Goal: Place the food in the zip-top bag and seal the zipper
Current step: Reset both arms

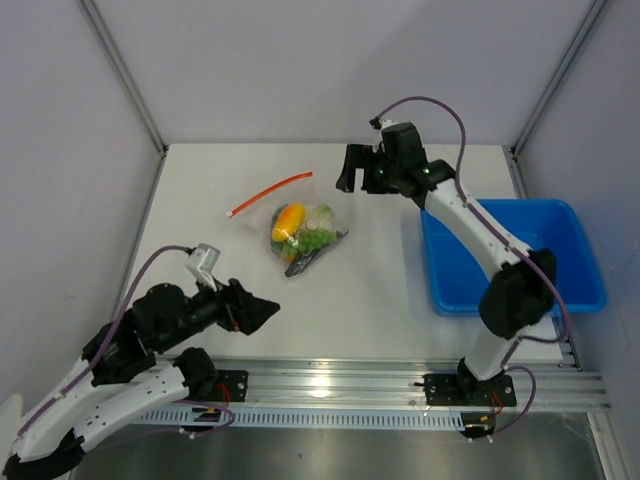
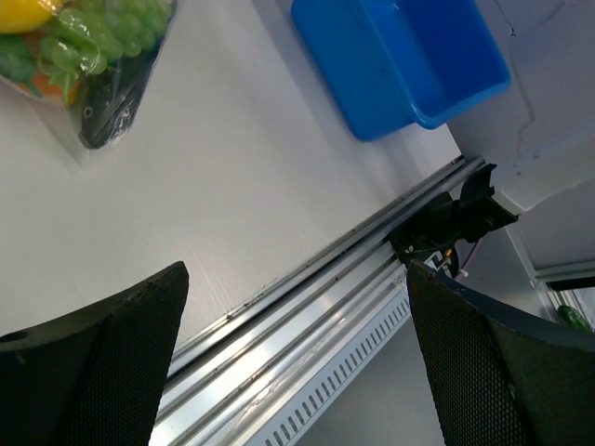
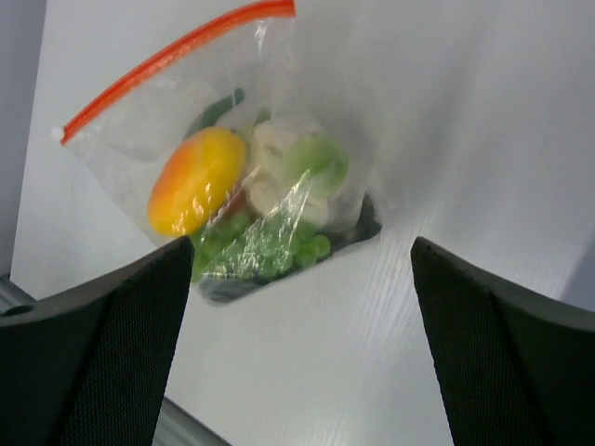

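The clear zip-top bag (image 1: 295, 228) lies flat on the white table, left of centre. The food is inside it: a yellow-orange fruit (image 1: 288, 219), green grapes (image 1: 315, 240) and pale and dark pieces. Its orange-red zipper (image 1: 270, 194) runs along the far-left mouth edge. My right gripper (image 1: 353, 168) hovers open just right of and beyond the bag, holding nothing. In the right wrist view the bag (image 3: 242, 177), zipper (image 3: 167, 60) and fruit (image 3: 195, 181) sit ahead of the open right gripper (image 3: 302, 243). My left gripper (image 1: 268, 311) is open and empty near the front edge, below the bag (image 2: 84, 65).
A blue tray (image 1: 515, 255) stands at the right side of the table, also in the left wrist view (image 2: 400, 56), with the right arm reaching over its left part. An aluminium rail (image 1: 330, 385) runs along the near edge. Walls close the table at back and sides.
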Robot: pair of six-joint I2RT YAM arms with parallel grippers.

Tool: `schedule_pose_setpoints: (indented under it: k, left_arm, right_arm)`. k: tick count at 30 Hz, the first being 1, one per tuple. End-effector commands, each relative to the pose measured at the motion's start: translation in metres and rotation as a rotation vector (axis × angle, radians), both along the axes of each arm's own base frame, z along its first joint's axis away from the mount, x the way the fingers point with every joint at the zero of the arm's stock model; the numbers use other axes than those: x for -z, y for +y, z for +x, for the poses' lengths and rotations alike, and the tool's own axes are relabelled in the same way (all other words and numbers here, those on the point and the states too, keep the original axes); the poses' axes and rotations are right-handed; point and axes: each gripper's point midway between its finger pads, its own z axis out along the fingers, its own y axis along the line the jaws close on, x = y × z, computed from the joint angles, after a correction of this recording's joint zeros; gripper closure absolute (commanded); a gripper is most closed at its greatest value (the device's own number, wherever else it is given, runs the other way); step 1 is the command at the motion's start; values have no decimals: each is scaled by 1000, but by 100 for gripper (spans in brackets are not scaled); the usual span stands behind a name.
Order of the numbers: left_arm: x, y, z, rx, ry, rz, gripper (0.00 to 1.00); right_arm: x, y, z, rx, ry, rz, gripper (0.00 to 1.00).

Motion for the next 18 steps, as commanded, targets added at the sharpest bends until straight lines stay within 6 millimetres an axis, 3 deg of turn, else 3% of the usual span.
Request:
schedule_pose_setpoints:
  k: [1, 2, 4, 9, 14, 18]
  left_arm:
    - [-32, -30, 23, 43, -97, -13, 0]
    - [-44, -39, 30, 61, -131, -26, 1]
    - [-40, -57, 43, 110, -99, -20, 1]
    - [-51, -69, 90, 89, -93, -73, 1]
    - [-58, -47, 128, -41, -113, -81, 1]
    - [-57, -31, 122, -71, -122, -131, 1]
  right_arm:
    - [-8, -23, -44, 49, -54, -61, 1]
    - [-8, -27, -55, 52, -51, -60, 1]
    - [-12, -37, -90, 43, -63, -64, 1]
    - [-15, -62, -151, 74, -86, -44, 1]
    - [-20, -94, -202, 107, -122, 48, 1]
    - [-17, -111, -227, 133, -165, 130, 1]
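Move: The filled zip-top bag lies flat about 15 cm to the left of the right hand and 2 cm nearer the base, some 15 cm below; its orange zipper's middle is about 21 cm left and 6 cm ahead of that hand. The blue tray's middle is roughly 37 cm to the right hand's right and 11 cm back. From the left hand the bag is about 30 cm ahead and 6 cm right, well below. The filled bag is left alone as both empty, wide-open hands travel above the table. The right hand sweeps back about 22 cm and 10 cm to the right, away from the bag along the tray's side of the table. The left hand goes forward about 13 cm towards the bag, bearing right at first and then slightly left again, with little turn of the wrist. ##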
